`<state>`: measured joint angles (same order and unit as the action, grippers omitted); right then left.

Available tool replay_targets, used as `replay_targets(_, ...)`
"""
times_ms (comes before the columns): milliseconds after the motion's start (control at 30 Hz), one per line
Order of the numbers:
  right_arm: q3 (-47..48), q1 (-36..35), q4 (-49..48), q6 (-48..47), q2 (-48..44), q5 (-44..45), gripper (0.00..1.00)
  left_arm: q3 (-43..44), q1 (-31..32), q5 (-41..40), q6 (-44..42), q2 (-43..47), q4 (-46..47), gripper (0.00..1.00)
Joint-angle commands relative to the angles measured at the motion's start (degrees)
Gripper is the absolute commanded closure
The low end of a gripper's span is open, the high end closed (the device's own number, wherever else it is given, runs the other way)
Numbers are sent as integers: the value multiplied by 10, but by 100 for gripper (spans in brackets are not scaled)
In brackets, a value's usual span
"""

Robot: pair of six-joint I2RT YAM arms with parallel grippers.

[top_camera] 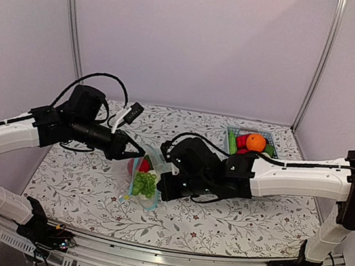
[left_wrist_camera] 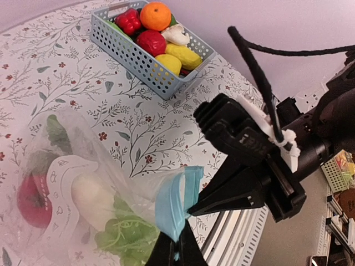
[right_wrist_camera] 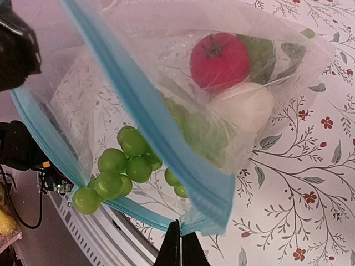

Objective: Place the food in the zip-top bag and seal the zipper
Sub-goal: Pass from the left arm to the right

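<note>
The clear zip-top bag [top_camera: 141, 182] hangs just above the table's middle, held between both grippers. Inside it are a red tomato [right_wrist_camera: 219, 61], a white radish [right_wrist_camera: 244, 105] and a green bunch [right_wrist_camera: 119, 169]. The light blue zipper [right_wrist_camera: 158, 124] gapes open along the mouth. My left gripper [left_wrist_camera: 176, 244] is shut on one end of the zipper [left_wrist_camera: 172, 202]. My right gripper [right_wrist_camera: 179, 223] is shut on the other corner of the strip, and in the left wrist view my right gripper [left_wrist_camera: 191, 211] pinches close beside the left one. More food, an orange [left_wrist_camera: 155, 15] and a lemon [left_wrist_camera: 169, 62], lies in the basket.
The light blue mesh basket [left_wrist_camera: 127, 52] stands at the back right of the flowered table [top_camera: 265, 218], with a red pepper [left_wrist_camera: 128, 21] and other toys in it. The table's near metal rail [top_camera: 166, 260] runs just below the bag. Walls close in on three sides.
</note>
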<state>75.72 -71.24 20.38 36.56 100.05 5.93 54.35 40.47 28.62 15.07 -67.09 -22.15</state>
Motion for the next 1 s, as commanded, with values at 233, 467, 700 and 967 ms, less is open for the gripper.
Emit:
replay_targets(233, 39, -4, 14, -13, -87, 34, 100, 12, -10, -40, -15, -16, -22, 100)
replay_targets(467, 43, -4, 16, 19, -129, 55, 100, 16, 4, -101, -40, 28, -44, 89)
replay_targets(700, 31, -3, 23, 54, -137, 99, 100, 23, 93, -221, -6, 81, -68, 13)
replay_targets(967, 22, -3, 27, 79, -148, 136, 100, -85, 251, -383, 185, 123, -58, 0)
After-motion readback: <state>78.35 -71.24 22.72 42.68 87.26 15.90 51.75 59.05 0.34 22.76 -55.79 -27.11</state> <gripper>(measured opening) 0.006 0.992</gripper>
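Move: Both hands already pinch the zip-top bag's rim. The bag's middle lies about 6 cm ahead of and 13 cm below the left hand, and about 10 cm ahead, 8 cm left and 5 cm below the right hand. From the right hand the grapes in its mouth are some 6 cm ahead, 6 cm left and 3 cm down; the tomato is deeper in, roughly 14 cm ahead, 9 cm left and 7 cm down. Still pinching the rim, the right hand lifts some 12 cm; the left opens wide, letting go, backing off 5. ##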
